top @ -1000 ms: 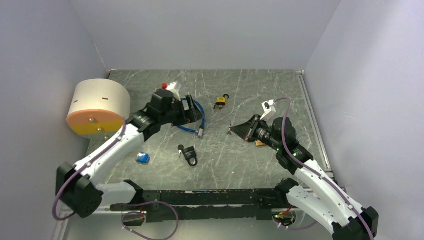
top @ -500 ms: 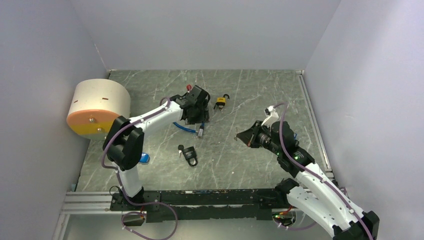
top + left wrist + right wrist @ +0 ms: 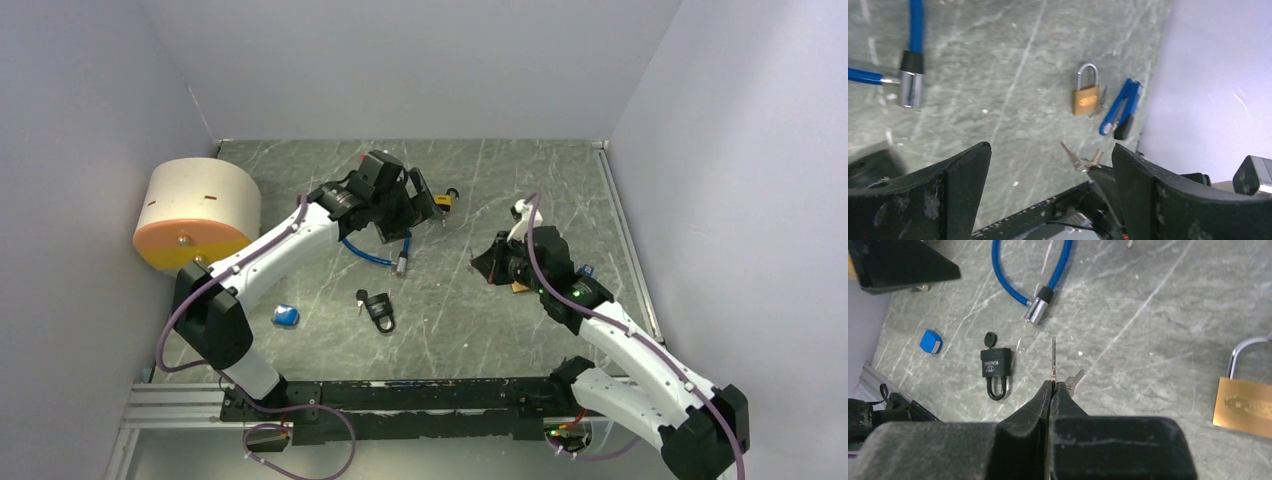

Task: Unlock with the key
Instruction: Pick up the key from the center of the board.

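My right gripper [image 3: 1052, 384] is shut on a small silver key [image 3: 1053, 357], whose blade sticks out past the fingertips; a second key [image 3: 1075, 378] hangs beside it. In the top view the right gripper [image 3: 478, 262] hovers mid-table. A black padlock [image 3: 995, 367] lies ahead of it on the left, and a brass padlock [image 3: 1245, 402] lies to its right. My left gripper [image 3: 1050, 150] is open and holds nothing. From above, the left gripper [image 3: 418, 205] sits next to a yellow-and-black padlock [image 3: 440, 203]. The left wrist view shows the brass padlock [image 3: 1085, 97] and the held keys [image 3: 1078, 159].
A blue cable lock [image 3: 385, 250] curls under the left arm. A small blue object [image 3: 286, 316] lies near the front left and a blue tool [image 3: 1120, 107] beside the brass padlock. A round beige box [image 3: 195, 215] stands at the left wall. Walls close in on three sides.
The left arm has swung right and towards the back, from the cable lock to beside the yellow-and-black padlock. The right gripper, still shut on the key, has turned and shifted slightly.
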Robot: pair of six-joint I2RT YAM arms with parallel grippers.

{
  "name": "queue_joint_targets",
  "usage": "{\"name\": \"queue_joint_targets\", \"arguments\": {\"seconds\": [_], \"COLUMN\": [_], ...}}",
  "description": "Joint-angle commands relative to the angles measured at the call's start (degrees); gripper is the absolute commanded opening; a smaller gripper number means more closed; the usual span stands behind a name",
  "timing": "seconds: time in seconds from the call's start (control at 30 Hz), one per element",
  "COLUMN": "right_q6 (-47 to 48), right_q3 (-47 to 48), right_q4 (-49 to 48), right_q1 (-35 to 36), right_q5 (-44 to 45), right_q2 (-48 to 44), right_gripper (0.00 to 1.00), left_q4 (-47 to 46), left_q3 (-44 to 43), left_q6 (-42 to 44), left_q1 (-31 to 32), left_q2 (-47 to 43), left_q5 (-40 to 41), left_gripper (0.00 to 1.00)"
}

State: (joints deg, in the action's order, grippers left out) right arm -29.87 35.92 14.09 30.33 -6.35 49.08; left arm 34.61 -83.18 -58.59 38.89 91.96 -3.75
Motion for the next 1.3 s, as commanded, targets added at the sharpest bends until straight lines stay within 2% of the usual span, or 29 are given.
{"name": "queue_joint_targets", "arguments": {"seconds": [0.0, 0.07, 0.2, 0.3, 0.5, 0.7, 1.0, 1.2, 1.27], "right_q6": [5.6, 6.5, 7.5, 7.4, 7.1, 7.5, 8.4, 8.9, 8.7], "right_q3": [6.9, 8.4, 10.7, 11.9, 13.9, 14.8, 16.1, 16.0, 15.9], "right_q4": [-3.4, -2.8, -1.9, -1.4, -0.5, -0.3, 0.4, 0.4, 0.3], "right_q1": [3.6, 5.8, 9.8, 11.1, 11.6, 12.0, 12.4, 12.7, 12.7], "right_q5": [4.4, 5.9, 9.8, 10.9, 11.4, 11.3, 11.1, 10.6, 10.3], "right_q2": [3.0, 4.5, 7.9, 9.7, 12.4, 13.9, 15.9, 16.0, 15.9], "right_gripper": [0.00, 0.00, 0.00, 0.00, 0.00, 0.00, 0.00, 0.00, 0.00], "left_q4": [-2.7, -4.4, -8.1, -8.4, -5.9, -5.4, -4.6, -4.0, -3.7], "left_q3": [0.3, 0.9, 2.6, 3.1, 3.0, 2.6, 1.9, 1.2, 0.9], "left_q6": [-6.5, -7.2, -9.2, -10.5, -11.2, -11.5, -11.0, -10.0, -9.5], "left_q1": [1.7, 2.1, 3.1, 3.5, 4.6, 4.9, 5.1, 5.1, 5.1], "left_q2": [0.7, 1.1, 1.8, 1.8, 2.8, 4.2, 4.6, 5.3, 5.3], "left_q5": [-4.3, -5.3, -6.6, -6.0, -4.9, -5.2, -4.4, -4.1, -3.9], "left_gripper": [0.94, 0.92, 0.79, 0.76, 0.62, 0.41, 0.24, 0.18, 0.10]}}
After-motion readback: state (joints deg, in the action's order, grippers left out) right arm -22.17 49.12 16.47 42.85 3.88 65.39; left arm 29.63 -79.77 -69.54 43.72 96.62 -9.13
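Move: Held in the right fingertips, the key lies about 10 cm to the left hand's right, 6 cm back and 5 cm below. From that left hand, the yellow lock is some 20 cm ahead, 5 cm right, and the blue cable lock's metal end 3 cm ahead, 5 cm left, both about 20 cm down. From the right hand, the open left gripper is roughly 11 cm left, 7 cm ahead, 4 cm up. Closing in on the key from both sides, the left hand goes about 5 cm right while sinking and drawing back, tips some 10 degrees, and shuts its wide-open fingers almost fully around the key's outer end. The right hand keeps its pinch and carries the key about 5 cm left towards them, rising a little, then sinking back and rolling slightly. ##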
